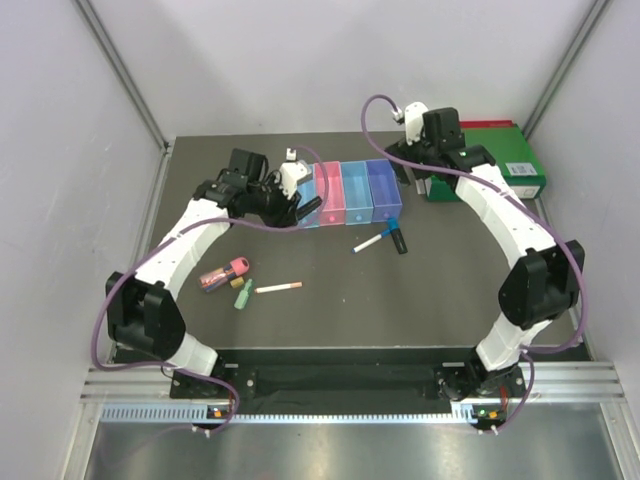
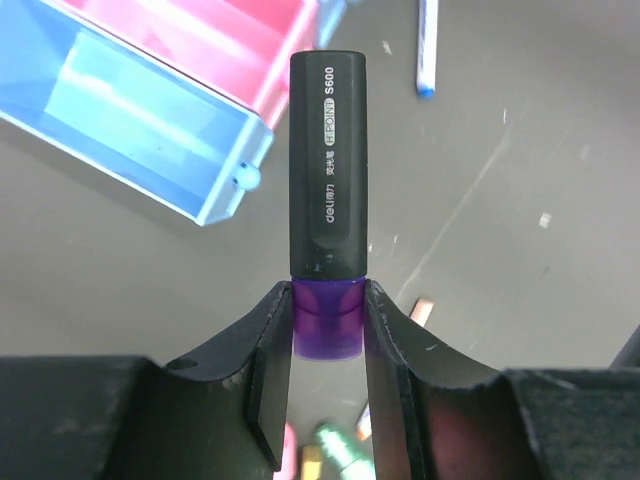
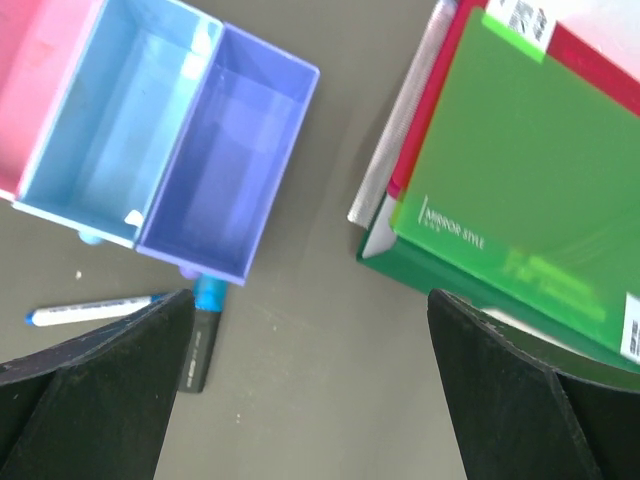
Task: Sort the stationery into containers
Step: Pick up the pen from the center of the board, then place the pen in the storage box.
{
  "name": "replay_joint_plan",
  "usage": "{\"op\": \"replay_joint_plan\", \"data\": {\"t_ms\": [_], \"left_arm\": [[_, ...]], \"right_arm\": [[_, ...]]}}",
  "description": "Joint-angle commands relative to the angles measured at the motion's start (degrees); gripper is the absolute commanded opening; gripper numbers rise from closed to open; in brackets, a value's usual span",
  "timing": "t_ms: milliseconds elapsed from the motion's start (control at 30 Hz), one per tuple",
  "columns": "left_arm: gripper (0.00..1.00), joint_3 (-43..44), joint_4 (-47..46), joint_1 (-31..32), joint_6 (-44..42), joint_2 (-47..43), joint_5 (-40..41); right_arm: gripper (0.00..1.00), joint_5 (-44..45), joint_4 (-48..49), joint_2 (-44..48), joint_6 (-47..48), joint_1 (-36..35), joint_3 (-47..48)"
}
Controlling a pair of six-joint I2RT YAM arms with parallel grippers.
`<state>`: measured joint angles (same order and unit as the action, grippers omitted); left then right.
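Note:
My left gripper [image 2: 328, 322] is shut on the purple end of a purple-black highlighter [image 2: 328, 160], held in the air just in front of the containers' left end [image 1: 308, 207]. The containers [image 1: 356, 192] are a joined row of light blue [image 2: 140, 110], pink [image 2: 215, 30], light blue [image 3: 120, 120] and purple-blue [image 3: 225, 170] boxes. My right gripper [image 3: 310, 340] is open and empty, hovering between the purple-blue box and the green binder. A dark blue highlighter [image 1: 398, 237] and a white pen with a blue end [image 1: 371, 242] lie in front of the row. A pink highlighter [image 1: 225, 272], a green highlighter [image 1: 243, 293] and a white pen with an orange end [image 1: 278, 288] lie at the left.
A large green binder [image 1: 505, 160] lies on a red one at the back right, close beside my right gripper [image 1: 428, 180]. White walls enclose the dark table [image 1: 330, 310] on three sides.

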<state>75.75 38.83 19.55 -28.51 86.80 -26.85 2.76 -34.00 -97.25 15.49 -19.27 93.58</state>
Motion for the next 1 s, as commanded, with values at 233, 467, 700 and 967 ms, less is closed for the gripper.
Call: {"op": "replay_joint_plan", "data": {"t_ms": [233, 467, 700, 967], "left_arm": [[0.00, 10.6, -8.9, 0.2, 32.0, 11.4, 11.1], [0.00, 22.2, -9.2, 0.0, 39.6, 24.5, 15.5], [0.00, 27.8, -9.5, -0.1, 41.2, 31.4, 23.9], [0.00, 23.5, -9.0, -0.1, 41.7, 30.2, 29.8]], "right_arm": [[1.00, 7.3, 2.1, 7.7, -2.2, 1.2, -4.8], [1.00, 7.3, 1.8, 9.5, -3.0, 1.4, -7.6], [1.00, 7.3, 1.7, 10.7, -3.1, 1.8, -9.1], [1.00, 6.9, 2.4, 10.5, -3.4, 2.0, -10.0]]}}
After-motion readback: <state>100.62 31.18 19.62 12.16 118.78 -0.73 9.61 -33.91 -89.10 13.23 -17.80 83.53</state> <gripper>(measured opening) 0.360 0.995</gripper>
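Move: The left hand already grips the black-and-purple pen; the light-blue leftmost compartment lies about 16 cm ahead, 2 cm to the right and 14 cm below. The pink compartment is some 8 cm to the right of the light-blue one, the white-and-blue marker 3 cm ahead and 24 cm right of the hand, and the orange-tipped pen 12 cm back, 6 cm left. From the right hand, the light-blue compartment is roughly 30 cm left, 6 cm ahead, 17 cm below. Still pinching the pen by its purple end, the left hand carries it about 15 cm forward to over the light-blue compartment, rising slightly first, then sinking to finish some 7 cm lower, while the wrist swings about 45 degrees counter-clockwise. The right hand, open and empty, eases about 5 cm right and back, away from the bins. ##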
